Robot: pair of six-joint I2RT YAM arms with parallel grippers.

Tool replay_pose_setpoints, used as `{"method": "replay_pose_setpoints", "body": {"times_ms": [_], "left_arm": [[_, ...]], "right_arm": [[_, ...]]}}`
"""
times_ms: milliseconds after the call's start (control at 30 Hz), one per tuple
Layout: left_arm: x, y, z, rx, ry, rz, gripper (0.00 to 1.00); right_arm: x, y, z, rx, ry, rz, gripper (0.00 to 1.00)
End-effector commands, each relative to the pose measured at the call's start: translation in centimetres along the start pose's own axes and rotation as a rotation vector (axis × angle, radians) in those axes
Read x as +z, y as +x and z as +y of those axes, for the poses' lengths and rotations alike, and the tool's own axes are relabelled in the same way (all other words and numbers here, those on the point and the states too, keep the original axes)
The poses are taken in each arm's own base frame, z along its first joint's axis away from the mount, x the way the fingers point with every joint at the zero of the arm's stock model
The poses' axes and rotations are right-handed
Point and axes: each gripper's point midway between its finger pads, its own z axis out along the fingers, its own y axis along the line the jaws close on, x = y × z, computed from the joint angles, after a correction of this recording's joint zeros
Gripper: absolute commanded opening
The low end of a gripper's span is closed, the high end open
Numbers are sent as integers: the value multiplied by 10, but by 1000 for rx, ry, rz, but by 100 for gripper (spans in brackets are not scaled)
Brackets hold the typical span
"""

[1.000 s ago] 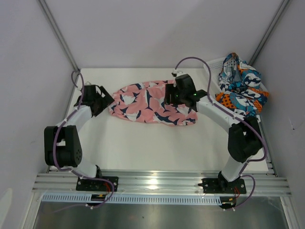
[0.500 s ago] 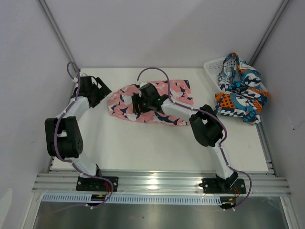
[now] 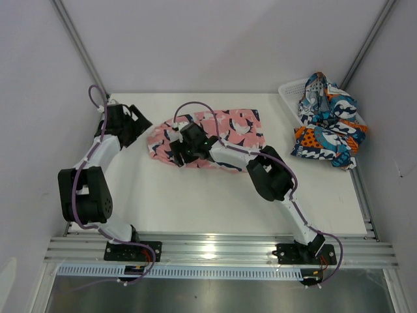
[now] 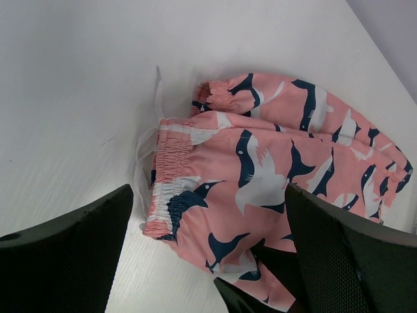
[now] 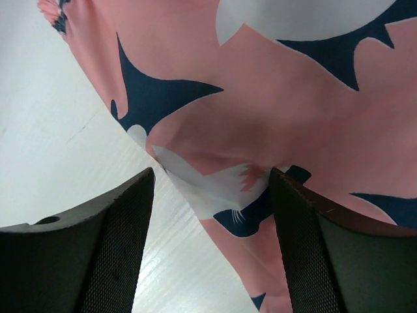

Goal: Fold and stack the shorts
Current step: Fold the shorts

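Note:
The pink shorts (image 3: 228,130) with navy and white birds lie partly folded in the middle of the table, waistband to the left (image 4: 171,171). My right gripper (image 3: 177,150) hovers low over their left front part, jaws open, a folded fabric edge (image 5: 208,182) lying loose between the fingers. My left gripper (image 3: 135,124) stands open just left of the waistband, touching nothing; in the left wrist view (image 4: 208,261) the shorts (image 4: 280,163) lie between and beyond its fingers. The blue, teal, orange and white shorts (image 3: 326,120) sit bunched in the basket at the right.
The white mesh basket (image 3: 290,91) stands at the back right corner against the wall. Enclosure walls close in on the left, back and right. The right arm (image 3: 267,176) stretches across the table's middle. Bare white tabletop (image 3: 195,195) lies in front of the pink shorts.
The right arm swept left across the pink shorts, and its jaws widened. The left gripper drew back slightly toward the back left.

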Motion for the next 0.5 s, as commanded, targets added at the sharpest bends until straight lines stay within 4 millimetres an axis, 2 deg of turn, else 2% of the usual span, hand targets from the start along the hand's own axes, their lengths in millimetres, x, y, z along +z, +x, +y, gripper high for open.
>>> {"method": "replay_pose_setpoints", "body": {"times_ms": [0,67,100,133,167,200,267,300,333,367,400,433,467], "left_arm": [[-13,-10,-9,-3,41,-34,99],[-14,-9,-9,-3,41,-33,99],[-12,-7,-6,-3,34,-26,99],[-13,-9,-9,-3,41,-30,99],[-14,-10,-9,-3,43,-33,99],[-14,-9,-9,-2,42,-32,99],[-14,-9,-8,0,38,-34,99],[-14,-8,-7,-1,35,-31,99],[-14,-9,-7,0,35,-33,99],[-14,-7,-6,-1,31,-28,99],[-14,-8,-6,-3,31,-30,99],[-14,-7,-6,-3,33,-27,99],[-14,-7,-7,-2,37,-28,99]], "right_arm": [[8,4,8,-63,3,19,73],[14,13,-1,-81,79,49,70],[13,7,-4,-85,120,62,64],[21,18,-11,-91,149,92,58],[22,19,-13,-103,175,98,49],[23,24,-15,-105,189,111,31],[19,26,-11,-109,187,110,17],[19,38,-14,-110,185,120,6],[7,28,-7,-118,168,87,0],[1,29,-2,-131,152,73,0],[0,52,0,-166,136,84,0],[-6,55,4,-185,124,75,0],[-25,45,12,-200,111,34,0]]}}
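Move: The right hand hovers open over the shorts' near edge, which runs between its fingers: the spot to grip is about 1 cm ahead, 1 cm left and 2 cm below. The gathered waistband end lies some 9 cm left and 6 cm ahead of this hand, and the middle of the shorts about 11 cm right and 6 cm ahead, both about 2 cm below. From the left hand, the edge to grip is roughly 14 cm right, 9 cm back and 11 cm below. The right hand sinks about 1.5 cm while easing some 1 cm forward and left onto the near edge of the shorts, and its open fingers shut fully, pinching a fold of the cloth. Staying low and still gripping, it turns back and draws the edge about 2 cm towards the base and 1.5 cm right, away from the far side of the table, with the wrist tilting about 10 degrees in all. ##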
